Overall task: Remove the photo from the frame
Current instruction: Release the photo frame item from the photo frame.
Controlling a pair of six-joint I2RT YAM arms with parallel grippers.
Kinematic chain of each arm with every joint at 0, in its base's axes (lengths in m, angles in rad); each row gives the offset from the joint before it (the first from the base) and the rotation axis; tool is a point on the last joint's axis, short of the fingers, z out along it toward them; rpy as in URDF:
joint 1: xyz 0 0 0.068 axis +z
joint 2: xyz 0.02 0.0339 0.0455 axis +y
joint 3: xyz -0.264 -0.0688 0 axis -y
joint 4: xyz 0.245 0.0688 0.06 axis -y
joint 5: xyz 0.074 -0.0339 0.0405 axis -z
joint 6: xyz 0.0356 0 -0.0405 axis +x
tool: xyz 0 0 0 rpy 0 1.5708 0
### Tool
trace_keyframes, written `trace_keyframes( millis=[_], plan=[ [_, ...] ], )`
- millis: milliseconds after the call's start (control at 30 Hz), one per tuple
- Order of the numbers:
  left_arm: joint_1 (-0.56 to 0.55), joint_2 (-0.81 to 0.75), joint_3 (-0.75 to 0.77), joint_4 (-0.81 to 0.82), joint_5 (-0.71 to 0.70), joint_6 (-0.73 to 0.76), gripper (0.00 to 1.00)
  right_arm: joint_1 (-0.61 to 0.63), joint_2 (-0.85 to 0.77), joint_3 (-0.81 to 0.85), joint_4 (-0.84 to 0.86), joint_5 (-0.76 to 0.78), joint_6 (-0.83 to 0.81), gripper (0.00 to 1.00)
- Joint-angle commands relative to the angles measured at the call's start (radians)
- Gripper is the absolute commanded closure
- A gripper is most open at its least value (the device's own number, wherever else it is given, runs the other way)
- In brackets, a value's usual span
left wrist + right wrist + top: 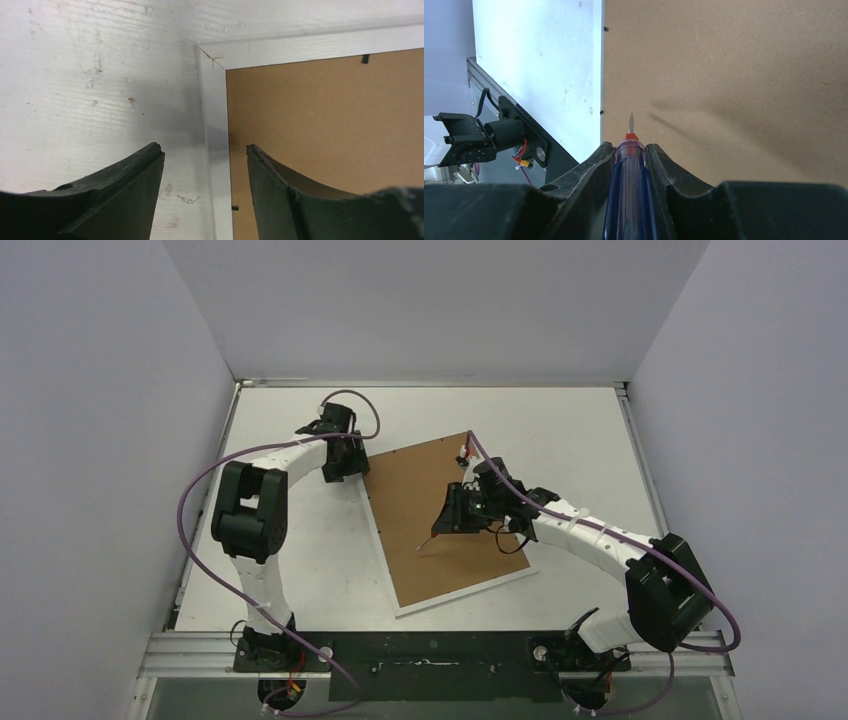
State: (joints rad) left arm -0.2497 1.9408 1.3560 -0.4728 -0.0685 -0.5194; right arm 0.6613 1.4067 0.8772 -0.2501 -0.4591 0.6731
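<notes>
The frame [450, 525] lies face down on the white table, its brown fibreboard back up and narrow white strips round it. The photo is hidden under the backing. My left gripper [345, 468] hovers at the frame's far left corner. In the left wrist view it [205, 147] is open, its jaws straddling the white border strip [217, 120] with nothing gripped. My right gripper [458, 515] is over the middle of the back, shut on a blue-handled, red-collared screwdriver [630, 185]. Its metal tip [631, 120] points toward the frame's left edge [602, 75], near a small black tab [601, 112].
Grey walls close in the table [300, 570] on three sides. A metal rail [430, 655] carrying both arm bases runs along the near edge. Another black tab [365, 58] sits on the frame's far strip, and one [235, 207] by the left strip.
</notes>
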Motion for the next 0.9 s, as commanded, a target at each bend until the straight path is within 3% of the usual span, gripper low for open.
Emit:
trace_keyframes(
  millis=[0, 200, 633, 867],
  plan=[
    [-0.020, 0.032, 0.049, 0.003, -0.071, -0.015, 0.42, 0.025, 0.021, 0.040, 0.022, 0.018, -0.007, 1.00],
    [-0.029, 0.077, 0.084, -0.018, -0.091, -0.018, 0.55, 0.041, 0.024, 0.037, 0.029, 0.025, -0.004, 1.00],
    [-0.099, 0.088, 0.006, -0.037, -0.110, 0.009, 1.00, 0.015, 0.087, -0.001, 0.203, -0.121, 0.046, 1.00],
    [-0.156, 0.014, -0.157, 0.048, -0.076, 0.000, 1.00, 0.014, 0.060, -0.045, 0.267, -0.113, 0.084, 1.00]
  ],
)
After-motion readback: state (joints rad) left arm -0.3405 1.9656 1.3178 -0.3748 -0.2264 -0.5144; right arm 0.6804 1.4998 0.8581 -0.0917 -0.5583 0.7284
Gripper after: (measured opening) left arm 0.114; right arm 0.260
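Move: The frame's left bar, its back facing up, runs about 1 cm right of the left fingertips and some 2 cm below; its far-left corner is about 5 cm straight ahead, and a black tab sits roughly 3 cm back and 2 cm right. From the right hand, which already holds the screwdriver, the tab it heads for on that bar is around 11 cm left, 1 cm back and 10 cm down, the frame's near-left corner 9 cm left and 12 cm back. The frame's left bar gets pinched just short of its far corner: the left hand sinks about 1 cm, eases some 1.5 cm right with a slight roll, and closes from well open until both fingertips sit against the bar's sides. Meanwhile the right hand, keeping its grip, carries the screwdriver roughly 2.5 cm left and a little down over the backboard, its tip nearing the bar's nearer tab. ##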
